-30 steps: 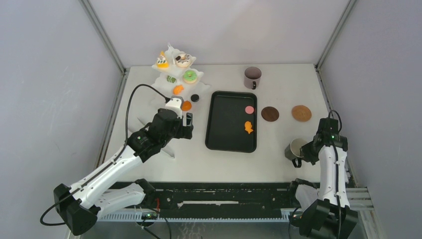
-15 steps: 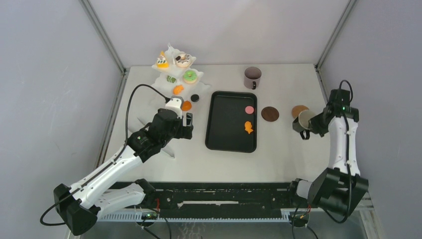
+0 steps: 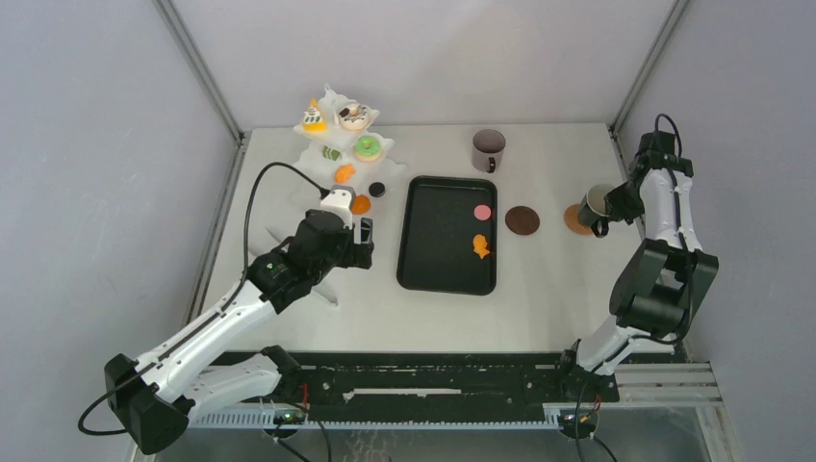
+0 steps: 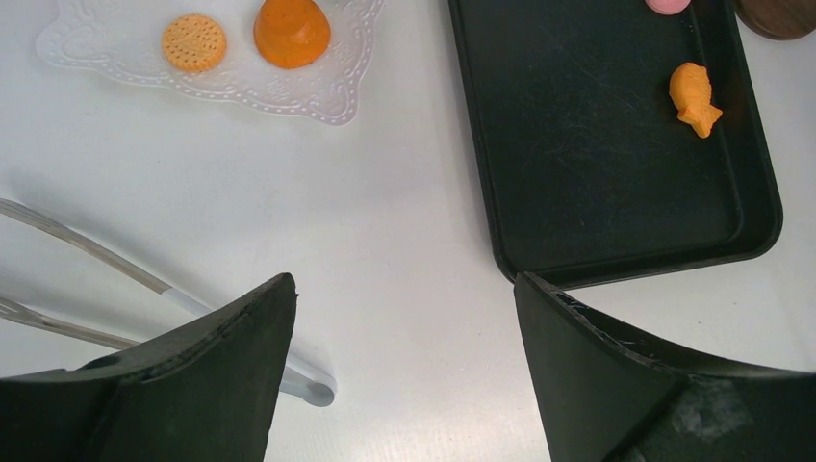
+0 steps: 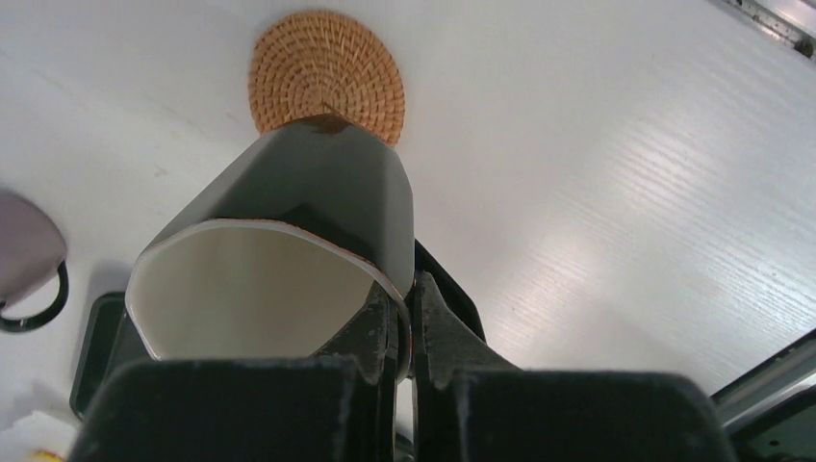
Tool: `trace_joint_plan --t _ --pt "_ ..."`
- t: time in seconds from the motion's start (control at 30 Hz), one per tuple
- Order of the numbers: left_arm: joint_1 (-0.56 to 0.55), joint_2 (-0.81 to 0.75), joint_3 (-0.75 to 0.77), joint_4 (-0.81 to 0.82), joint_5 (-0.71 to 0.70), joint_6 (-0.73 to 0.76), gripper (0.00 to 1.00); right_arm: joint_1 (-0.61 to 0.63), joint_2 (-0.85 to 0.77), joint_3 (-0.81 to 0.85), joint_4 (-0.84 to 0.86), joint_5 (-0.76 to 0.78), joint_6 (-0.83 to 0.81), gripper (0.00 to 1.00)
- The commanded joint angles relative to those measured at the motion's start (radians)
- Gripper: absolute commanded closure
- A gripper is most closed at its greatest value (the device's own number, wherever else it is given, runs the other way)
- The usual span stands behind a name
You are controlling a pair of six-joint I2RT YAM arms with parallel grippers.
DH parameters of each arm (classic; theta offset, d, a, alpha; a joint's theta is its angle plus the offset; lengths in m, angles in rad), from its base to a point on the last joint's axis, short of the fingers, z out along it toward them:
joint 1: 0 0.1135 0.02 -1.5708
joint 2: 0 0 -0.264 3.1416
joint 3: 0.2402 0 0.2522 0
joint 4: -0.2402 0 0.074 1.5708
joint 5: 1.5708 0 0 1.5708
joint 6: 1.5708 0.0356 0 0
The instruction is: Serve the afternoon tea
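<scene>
My right gripper [image 3: 608, 207] is shut on the rim of a dark mug [image 3: 595, 205] with a pale inside [image 5: 252, 289], tilted over the woven coaster [image 5: 327, 72]. A second dark mug [image 3: 488, 149] stands behind the black tray [image 3: 433, 265]. The tray holds an orange fish pastry [image 3: 479, 246] and a pink one [image 3: 482, 212]. Several pastries sit on the white tiered stand [image 3: 310, 155]. My left gripper [image 3: 364, 236] is open and empty, left of the tray, above the bare table; an orange cake [image 4: 292, 31] and cookie [image 4: 193, 42] lie on the stand's bottom plate.
A dark brown coaster [image 3: 522, 220] lies right of the tray. A small black round thing [image 3: 377, 190] sits near the stand. Grey walls close in the table on three sides. A pair of thin pale tongs [image 4: 164, 289] lies under my left gripper.
My right arm has carried the mug from the near right of the table up and back to the woven coaster. The left arm has not moved.
</scene>
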State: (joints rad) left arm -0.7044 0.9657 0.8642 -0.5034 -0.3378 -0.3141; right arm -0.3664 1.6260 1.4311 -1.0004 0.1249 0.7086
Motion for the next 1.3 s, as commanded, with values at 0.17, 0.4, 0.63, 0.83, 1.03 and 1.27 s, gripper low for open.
trace_joint_plan --t 0.17,0.4,0.63,0.83,1.03,1.27 --pt "0.006 -0.029 0.03 0.044 -0.046 0.001 0.13 0.004 0.142 0.179 0.026 0.032 -0.038 1.0" --pt "0.01 -0.024 0.032 0.042 -0.052 0.0 0.12 0.012 0.214 0.21 0.006 0.046 -0.039 1.0" --pt "0.012 -0.018 0.033 0.043 -0.053 0.001 0.13 0.01 0.24 0.217 0.008 0.005 -0.041 1.0" --pt "0.014 -0.017 0.03 0.039 -0.068 -0.002 0.13 0.0 0.245 0.236 0.009 -0.063 -0.076 0.73" --pt "0.018 -0.016 0.022 0.042 -0.072 -0.009 0.13 0.004 0.177 0.25 0.079 -0.125 -0.133 0.45" --pt "0.02 -0.018 0.035 0.042 -0.055 -0.006 0.12 0.047 0.102 0.365 0.027 -0.124 -0.167 0.41"
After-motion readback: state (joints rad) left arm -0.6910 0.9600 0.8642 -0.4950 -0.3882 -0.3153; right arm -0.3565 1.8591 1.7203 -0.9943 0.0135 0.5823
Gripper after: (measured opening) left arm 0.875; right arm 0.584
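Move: The right hand holds the grey mug pinched by its rim; the woven coaster it is meant for lies about 4 cm to this hand's left, 1 cm ahead and 12 cm below. The dark coaster is some 14 cm left of the woven one and level with it; the purple mug stands about 22 cm left of the woven coaster and 14 cm farther out. From the idle left hand, the woven coaster is roughly 52 cm right, 8 cm ahead and 17 cm below. Right hand lowers the mug forward onto the coaster, about 4 cm down, opens, then retreats up and forward. ##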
